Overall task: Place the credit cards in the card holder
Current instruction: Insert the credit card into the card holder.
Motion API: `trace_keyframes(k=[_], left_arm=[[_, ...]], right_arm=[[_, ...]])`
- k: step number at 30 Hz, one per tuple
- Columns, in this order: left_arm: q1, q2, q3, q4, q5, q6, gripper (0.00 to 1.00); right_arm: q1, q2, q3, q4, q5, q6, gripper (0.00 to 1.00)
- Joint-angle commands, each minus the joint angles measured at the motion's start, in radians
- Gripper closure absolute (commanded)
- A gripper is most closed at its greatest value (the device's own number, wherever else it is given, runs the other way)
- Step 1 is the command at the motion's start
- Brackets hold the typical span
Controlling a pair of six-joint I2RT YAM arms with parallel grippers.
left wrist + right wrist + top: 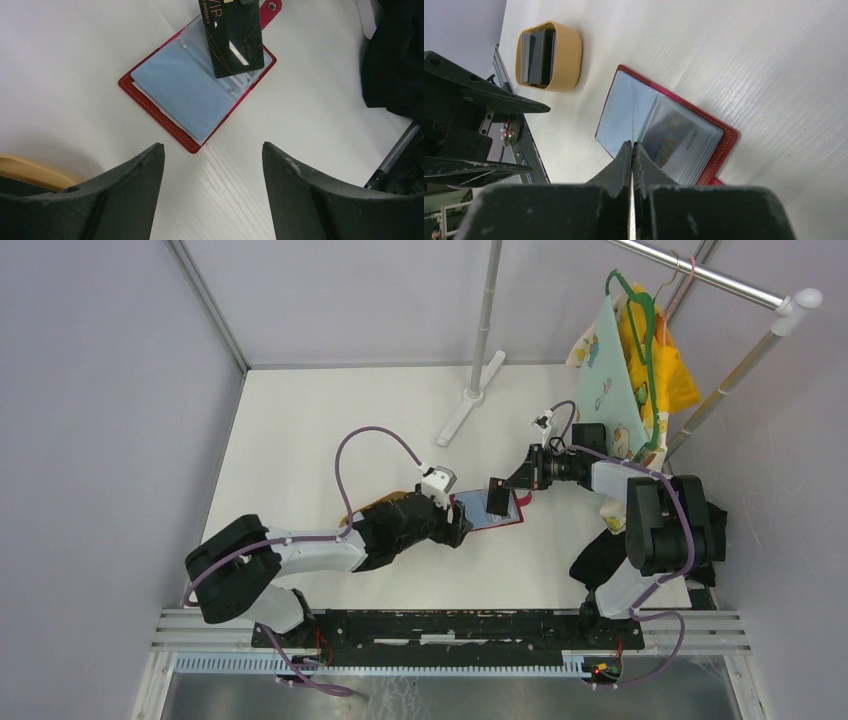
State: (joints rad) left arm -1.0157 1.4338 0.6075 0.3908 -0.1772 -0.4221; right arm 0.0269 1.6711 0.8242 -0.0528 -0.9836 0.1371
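The red card holder (478,514) lies open on the white table, its grey-blue pocket panels (185,90) facing up. One pocket holds a pale card (674,145). My right gripper (632,145) is shut on a black credit card (235,37), which hangs over the holder's far half with its lower edge against the pockets. That card shows only edge-on (632,115) in the right wrist view. My left gripper (212,147) is open just short of the holder's near corner, with nothing between its fingers. More credit cards (538,57) stand in the tan wooden tray (566,55).
The tray (378,503) sits left of the holder, mostly under my left arm. A pole stand's white base (465,410) rests on the table behind. Clothes (630,370) hang on a rail at the right, and dark cloth (395,60) lies by the right arm.
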Motion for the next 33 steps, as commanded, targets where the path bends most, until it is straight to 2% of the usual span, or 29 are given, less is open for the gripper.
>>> trace_keyframes(k=[1,9,21,33], left_arm=[[0.004,0.052,0.073,0.009,-0.005,-0.044,0.25],[0.006,0.154,0.153,-0.081,-0.065,-0.043,0.3],[0.005,0.284,0.268,-0.24,-0.182,-0.045,0.46],[0.004,0.329,0.302,-0.283,-0.208,-0.046,0.54]], right_arm=[[-0.004,0.017,0.004,0.033,-0.002,0.028,1.0],[-0.004,0.032,0.003,0.031,0.011,0.037,1.0],[0.01,0.042,0.01,0.0,0.07,0.029,1.0],[0.044,0.064,0.036,-0.052,0.117,-0.006,1.0]])
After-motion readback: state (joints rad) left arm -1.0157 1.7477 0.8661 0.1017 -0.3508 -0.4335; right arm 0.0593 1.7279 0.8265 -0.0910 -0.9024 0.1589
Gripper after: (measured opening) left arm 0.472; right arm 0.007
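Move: The open card holder's middle lies about 6 cm ahead of the left hand, 6 cm to its right and 9 cm below. From the right hand, which already grips the black credit card, it lies roughly 5 cm back, 5 cm to the left and 6 cm below. That card hangs some 2 cm back, 3 cm left and 3 cm below the right hand. The beige box stands about 16 cm left of the left hand and 2 cm farther out. Left hand sinks about 7 cm towards the holder's near-left corner, fingers narrowing; right lowers its gripped card 3 cm. ##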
